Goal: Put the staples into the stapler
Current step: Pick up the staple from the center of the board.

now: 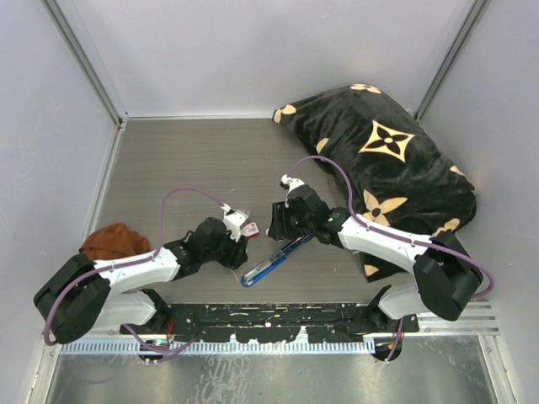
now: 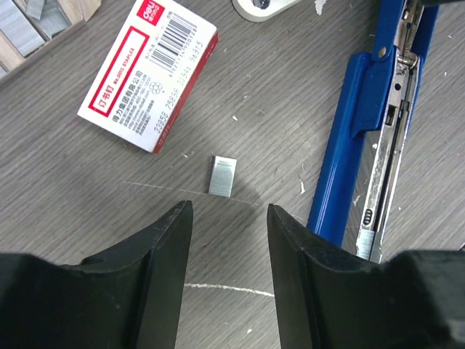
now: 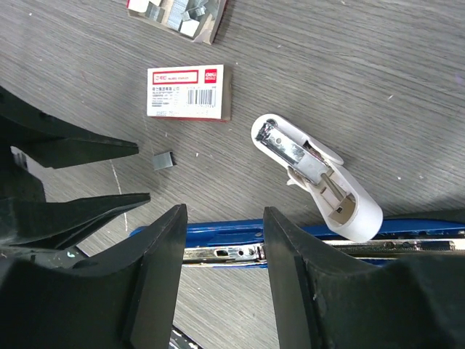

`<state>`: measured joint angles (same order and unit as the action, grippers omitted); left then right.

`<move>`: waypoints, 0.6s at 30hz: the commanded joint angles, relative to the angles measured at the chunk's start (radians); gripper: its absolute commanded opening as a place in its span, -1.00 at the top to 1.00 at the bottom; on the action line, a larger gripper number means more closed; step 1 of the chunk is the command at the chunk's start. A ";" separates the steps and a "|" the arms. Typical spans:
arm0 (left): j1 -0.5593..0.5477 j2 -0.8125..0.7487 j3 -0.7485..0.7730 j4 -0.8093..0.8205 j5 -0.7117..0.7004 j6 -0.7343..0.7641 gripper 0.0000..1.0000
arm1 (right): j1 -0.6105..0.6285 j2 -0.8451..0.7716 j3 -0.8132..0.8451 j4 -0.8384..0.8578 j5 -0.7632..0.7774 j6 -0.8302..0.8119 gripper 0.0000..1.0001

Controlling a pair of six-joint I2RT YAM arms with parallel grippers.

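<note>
The staples (image 2: 222,176) are a small silvery block lying flat on the wood-grain table, just ahead of my left gripper (image 2: 229,212). That gripper is open with only bare table between its fingers. The stapler (image 2: 347,138) lies opened out to its right, blue arm beside the silver channel (image 2: 390,145). In the right wrist view the stapler (image 3: 225,251) runs crosswise under my right gripper (image 3: 221,214), which hovers open above it. The staples (image 3: 163,160) sit left of that gripper. From above, the stapler (image 1: 274,261) lies between the left gripper (image 1: 242,246) and the right gripper (image 1: 278,225).
A red-and-white cardboard box (image 2: 149,73) lies just beyond the staples. A white oblong piece (image 3: 320,178) rests next to the stapler. An open tray of loose staple blocks (image 3: 178,11) is farther back. A black gold-patterned cushion (image 1: 379,168) fills the right, and a brown cloth (image 1: 114,241) sits left.
</note>
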<state>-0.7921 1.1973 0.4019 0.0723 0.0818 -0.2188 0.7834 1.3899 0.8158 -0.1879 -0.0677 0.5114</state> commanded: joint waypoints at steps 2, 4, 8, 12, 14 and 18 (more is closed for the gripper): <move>-0.007 0.044 0.051 0.092 -0.035 0.052 0.09 | -0.003 -0.043 -0.006 0.067 -0.028 0.016 -0.02; -0.008 0.064 0.059 0.099 -0.033 0.057 0.13 | -0.005 -0.047 -0.012 0.072 -0.033 0.021 -0.01; -0.018 0.118 0.078 0.094 -0.043 0.070 0.27 | -0.007 -0.057 -0.021 0.074 -0.035 0.024 0.01; -0.031 0.132 0.083 0.096 -0.053 0.079 0.35 | -0.010 -0.068 -0.030 0.076 -0.038 0.029 0.03; -0.037 0.144 0.090 0.092 -0.060 0.085 0.42 | -0.011 -0.073 -0.033 0.078 -0.042 0.032 0.03; -0.064 0.160 0.109 0.056 -0.087 0.091 0.54 | -0.017 -0.085 -0.036 0.080 -0.044 0.036 0.03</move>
<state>-0.8280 1.3415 0.4709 0.1211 0.0292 -0.1543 0.7746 1.3594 0.7769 -0.1535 -0.1013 0.5320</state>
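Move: The short staple strip lies on the board just off the left fingertips, about 2 cm ahead, 2 cm right and 2 cm below. The staple box sits roughly 5 cm straight beyond the strip, with the open staple tray about 4 cm past the box and 3 cm farther left. From the left hand, the opened stapler's middle is some 10 cm right and 1 cm ahead. From the right hand, the strip is about 7 cm left, 1 cm back and 7 cm below. Bring the left gripper forward and to the right by about 2 cm in all, sinking about 1 cm, so that its tips straddle the small staple strip short of the box. Close the half-open fingers to about half that gap as you go, until the two tips pinch the strip's long sides; leave the wrist almost as it is. ##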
